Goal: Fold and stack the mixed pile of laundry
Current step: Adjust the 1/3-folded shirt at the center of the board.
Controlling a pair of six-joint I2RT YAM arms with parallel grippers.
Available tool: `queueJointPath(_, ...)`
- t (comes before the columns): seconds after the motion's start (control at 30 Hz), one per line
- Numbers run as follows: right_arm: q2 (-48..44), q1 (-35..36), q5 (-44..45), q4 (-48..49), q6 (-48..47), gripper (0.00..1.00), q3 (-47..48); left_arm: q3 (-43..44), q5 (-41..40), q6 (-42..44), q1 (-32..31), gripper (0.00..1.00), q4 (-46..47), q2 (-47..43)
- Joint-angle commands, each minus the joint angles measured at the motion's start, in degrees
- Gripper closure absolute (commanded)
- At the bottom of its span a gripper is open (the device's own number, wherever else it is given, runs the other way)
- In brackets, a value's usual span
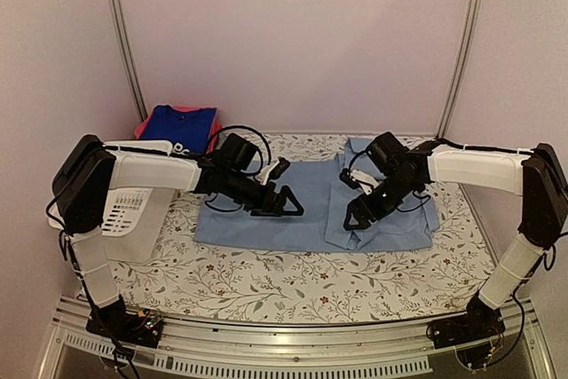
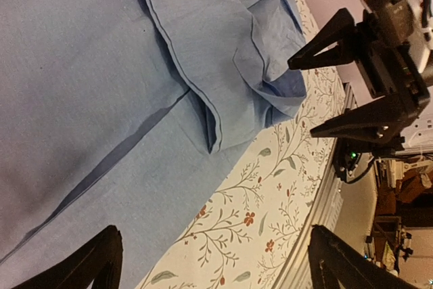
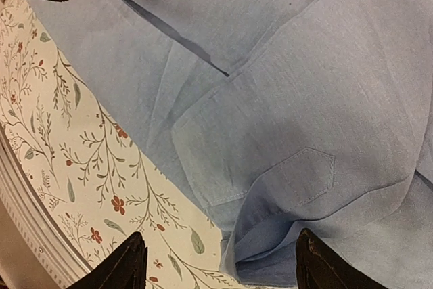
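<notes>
A large pale-blue button shirt (image 1: pixel 266 210) from the mixed laundry pile lies spread on the floral tablecloth, its right part folded over with a patch pocket near the front edge (image 3: pixel 298 181). My left gripper (image 1: pixel 288 202) hovers open over the shirt's middle front edge (image 2: pixel 81 65), nothing between its fingers (image 2: pixel 101 262). My right gripper (image 1: pixel 352 217) stands open just above the folded right part (image 3: pixel 304 65), empty, fingers (image 3: pixel 325 265) either side of the patch pocket. The right gripper (image 2: pixel 302 98) also shows in the left wrist view. A blue item with white print (image 1: pixel 182 126) lies on a pink-red garment (image 1: pixel 145 126) at the back left.
A white slotted basket (image 1: pixel 133 210) sits at the left under my left arm. The floral tablecloth (image 1: pixel 293 286) runs to the metal rail at the near edge (image 1: pixel 293 343). Frame posts (image 1: pixel 461 42) stand at the back corners.
</notes>
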Motion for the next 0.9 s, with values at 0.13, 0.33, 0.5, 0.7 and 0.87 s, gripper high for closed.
queueJointPath(0.13,7.95,3.03,2.15,-3.85,-2.34,0.41,1.96,-1.18,-2.45,-0.14,0.5,0.05,1.95,-2.59)
queueJointPath(0.33,10.48,0.63,-3.47,-5.55,0.63,1.0,8.27,0.12,-5.02,0.62,1.08,0.02,1.52,-3.63)
queueJointPath(0.5,5.52,-11.23,-26.34,9.72,14.29,1.0,7.3,2.59,-6.05,0.49,1.32,0.0,3.27,-3.82)
queueJointPath(0.7,2.7,-17.45,-42.15,28.81,33.65,1.0,-0.65,0.04,-3.03,-5.05,2.21,0.0,19.67,-2.63)
queueJointPath(0.87,1.82,-19.0,-47.2,45.03,46.71,1.0,-6.41,-5.91,-1.62,-14.15,2.44,0.0,40.92,-0.03)
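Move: The loose near end of the light blue shirt's folded-over flap, below its pocket, lies almost under the right gripper, about 2 cm back and 6 cm down. The flap's free left corner is some 7 cm to the left of this hand and 3 cm back, and the sleeve end at the shirt's far edge is about 18 cm straight ahead, both 6 cm below. From the left gripper the loose end is roughly 14 cm right, 6 cm back and 7 cm down. Sink the open right gripper about 5 cm, drawing slightly back, and shut it on the loose near end of the flap. Keeping the pinch, sweep forward some 10 cm and up 12 cm over the shirt, rolling the wrist about 45 degrees so the fingers swing up towards the left. Let the left gripper, still wide open and empty, hover first, then rise and go forward 5 to 6 cm. ##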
